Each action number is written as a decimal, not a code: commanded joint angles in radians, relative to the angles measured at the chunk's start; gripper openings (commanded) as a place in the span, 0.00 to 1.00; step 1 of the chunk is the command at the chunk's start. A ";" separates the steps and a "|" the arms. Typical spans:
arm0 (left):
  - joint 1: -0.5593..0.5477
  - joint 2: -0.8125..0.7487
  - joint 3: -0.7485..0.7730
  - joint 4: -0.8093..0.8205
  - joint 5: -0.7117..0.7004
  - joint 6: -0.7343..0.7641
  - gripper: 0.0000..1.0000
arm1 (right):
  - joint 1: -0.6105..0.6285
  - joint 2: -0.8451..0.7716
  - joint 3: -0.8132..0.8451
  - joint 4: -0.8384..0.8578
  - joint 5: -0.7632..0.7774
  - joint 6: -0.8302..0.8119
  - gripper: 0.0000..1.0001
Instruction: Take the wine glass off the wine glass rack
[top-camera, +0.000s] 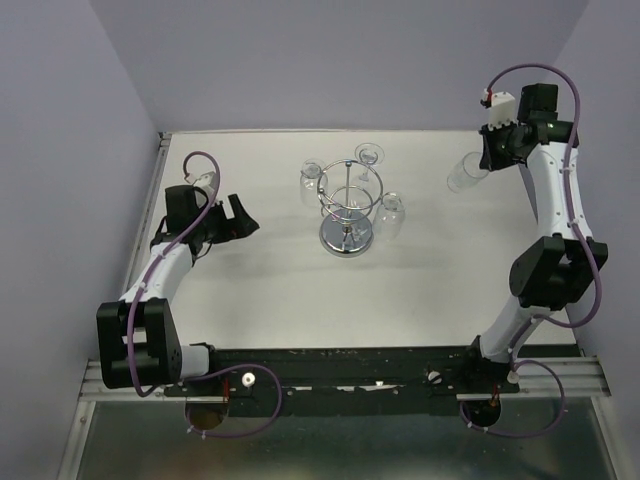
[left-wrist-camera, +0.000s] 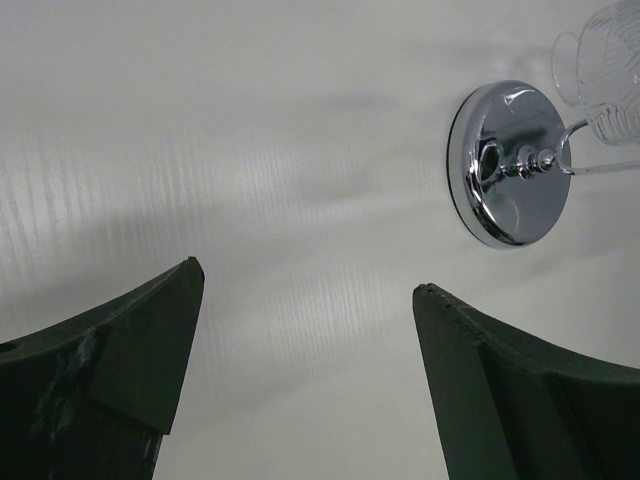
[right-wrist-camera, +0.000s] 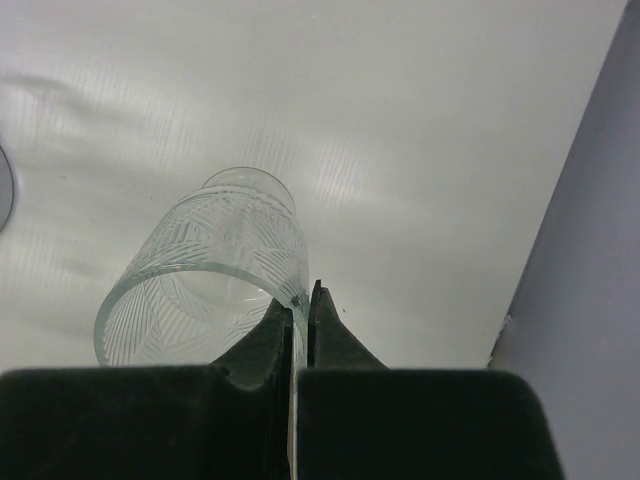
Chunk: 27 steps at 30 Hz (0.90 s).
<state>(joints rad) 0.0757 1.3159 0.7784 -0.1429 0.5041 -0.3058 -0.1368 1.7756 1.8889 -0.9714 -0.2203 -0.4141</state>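
Note:
The chrome wine glass rack (top-camera: 346, 205) stands mid-table, with three clear glasses hanging from its top: one at the left (top-camera: 311, 180), one at the back (top-camera: 369, 153) and one at the right (top-camera: 392, 215). My right gripper (top-camera: 487, 160) is raised at the back right, apart from the rack, shut on the rim of a cut-pattern wine glass (top-camera: 465, 172). In the right wrist view this glass (right-wrist-camera: 205, 280) lies mouth toward the camera, its wall pinched in the gripper (right-wrist-camera: 303, 295). My left gripper (top-camera: 235, 215) is open and empty, left of the rack. The left wrist view shows the gripper (left-wrist-camera: 308, 276), the rack's round base (left-wrist-camera: 510, 165) and a hanging glass (left-wrist-camera: 600, 70).
The white table (top-camera: 260, 280) ends at purple walls; the right wall (right-wrist-camera: 590, 250) stands close beside the held glass. The black rail (top-camera: 340, 375) with both arm bases runs along the near edge.

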 joint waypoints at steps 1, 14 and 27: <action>-0.024 -0.026 0.019 -0.014 0.050 0.036 0.99 | -0.012 0.059 0.073 -0.032 -0.019 0.017 0.01; -0.025 -0.072 -0.007 -0.021 0.062 0.062 0.99 | -0.027 0.177 0.070 -0.001 0.081 -0.025 0.01; -0.025 -0.086 -0.027 -0.023 0.031 0.057 0.99 | -0.043 0.245 0.095 0.023 0.122 -0.015 0.01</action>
<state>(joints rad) 0.0566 1.2526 0.7681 -0.1745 0.5312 -0.2619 -0.1669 2.0090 1.9244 -0.9859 -0.1204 -0.4274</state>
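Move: My right hand already holds the wine glass by its rim. The bare table spot it is going to lies about 25 cm below and 3 cm ahead. The rack's middle is some 36 cm to the left of this hand, 7 cm back and 10 cm lower; the glass hanging on its near side is about 25 cm left, 9 cm back and 10 cm lower. From my left hand that spot lies roughly 65 cm right, 12 cm ahead and 13 cm below. I keep the rim of the wine glass pinched in my closed right fingers and lower it about 9 cm towards the open table right of the rack, easing off near the end. On the way I drift some 4 cm to the right, away from the rack, and tip my fingers about 15 degrees further down, which brings the glass more upright. ##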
